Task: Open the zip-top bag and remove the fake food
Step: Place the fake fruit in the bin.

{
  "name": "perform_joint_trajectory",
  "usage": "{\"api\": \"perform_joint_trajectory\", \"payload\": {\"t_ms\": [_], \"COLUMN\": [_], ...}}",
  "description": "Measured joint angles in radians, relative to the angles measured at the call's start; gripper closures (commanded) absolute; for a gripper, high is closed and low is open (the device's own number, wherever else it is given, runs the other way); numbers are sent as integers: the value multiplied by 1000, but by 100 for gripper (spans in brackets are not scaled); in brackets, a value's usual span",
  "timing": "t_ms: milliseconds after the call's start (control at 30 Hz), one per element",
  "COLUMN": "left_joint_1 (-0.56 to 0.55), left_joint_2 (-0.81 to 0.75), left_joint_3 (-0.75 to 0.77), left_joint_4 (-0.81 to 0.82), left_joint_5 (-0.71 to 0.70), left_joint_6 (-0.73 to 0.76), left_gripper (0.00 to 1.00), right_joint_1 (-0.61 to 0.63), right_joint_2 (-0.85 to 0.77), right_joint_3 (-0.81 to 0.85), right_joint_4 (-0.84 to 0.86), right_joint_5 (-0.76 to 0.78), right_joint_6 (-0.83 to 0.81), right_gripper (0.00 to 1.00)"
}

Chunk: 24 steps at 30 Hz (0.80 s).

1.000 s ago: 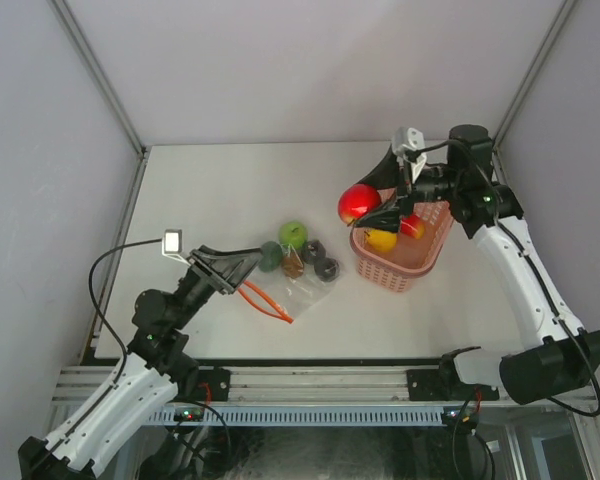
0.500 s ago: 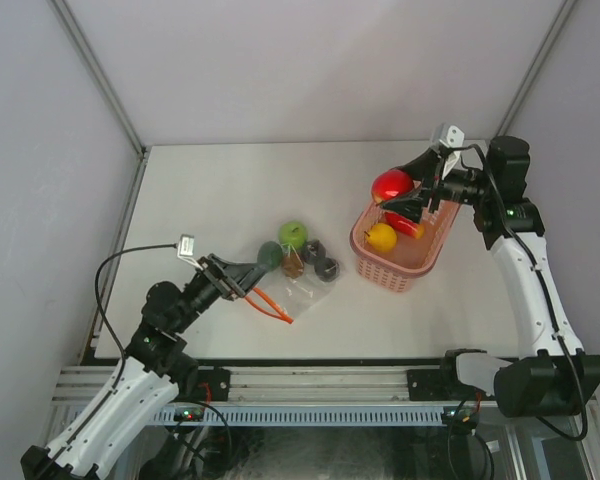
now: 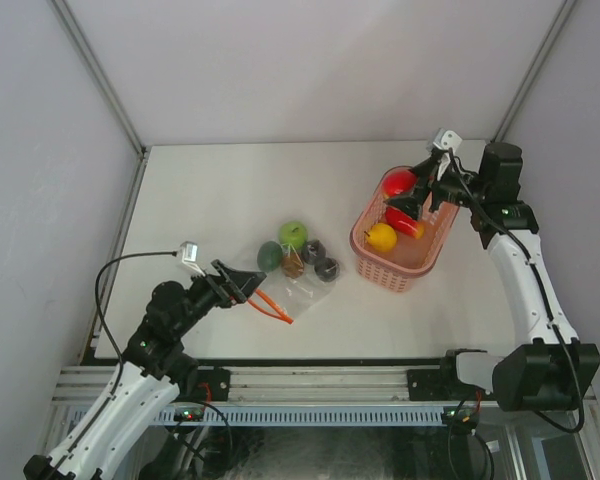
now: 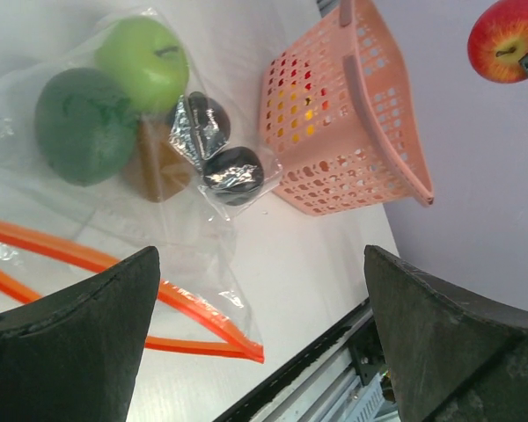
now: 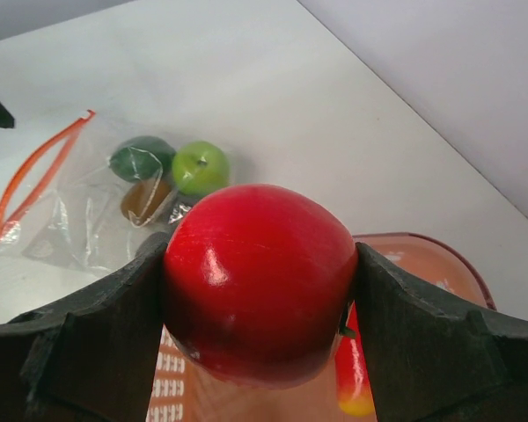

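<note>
The zip-top bag [image 3: 302, 284] lies flat at mid-table, its orange zip strip [image 3: 270, 303] parted into two lines. Inside it are fake food pieces: a light green apple [image 3: 293, 234], a dark green piece [image 3: 270, 254], a brown one [image 3: 293, 265] and two blackish ones [image 3: 326, 268]. My left gripper [image 3: 248, 283] hovers open at the bag's zip edge [image 4: 97, 259], holding nothing. My right gripper [image 3: 408, 192] is shut on a red apple [image 5: 260, 281] above the far end of the pink basket [image 3: 365, 255].
The basket [image 5: 440, 251] holds a yellow fruit [image 3: 381, 237] and a red-and-yellow piece [image 3: 408, 222]. Grey walls close in the table at the back and both sides. The table's near edge with a black rail [image 4: 334, 352] runs just below the bag.
My right gripper carried the red apple to the right, from the basket's left rim to over its far end. The left gripper shifted slightly at the zip edge and stayed open.
</note>
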Motion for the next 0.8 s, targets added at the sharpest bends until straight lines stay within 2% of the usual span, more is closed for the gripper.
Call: {"api": "perform_joint_trajectory", "payload": {"t_ms": [367,800], "left_joint_1": [0,0], "left_joint_2": [-82,-93], "left_joint_3": [0,0], "left_joint_4": [-138,-233], "left_joint_5": [-59,-104], "left_joint_6": [42,51], "left_gripper": [0,0], "right_joint_1": [0,23], "right_joint_2": [77,215], "right_joint_3": [0,0], "right_joint_4": [-42,-44], "right_joint_5": [154,463], "right_joint_6": [-82,-115], "right_gripper": [78,77]}}
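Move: The right hand holds the red apple high over the left edge of the basket. The basket's middle is about 4 cm ahead, 4 cm to the right and some 25 cm below; inside it, the yellow pear is 3 cm ahead, 4 cm to the left, and the red-yellow fruit 8 cm ahead, 3 cm right, both about 27 cm down. From the left hand the basket is roughly 18 cm ahead, 43 cm right and 12 cm lower. The right hand keeps its grip on the red apple and sinks about 10 cm towards the basket while reaching forward and to the right, carrying the apple over the far part of the opening; the wrist swings some 20 degrees clockwise as the fingers dip. The open, empty left hand eases down and a little to its left above the bag's orange zip edge, its fingers staying wide apart. ##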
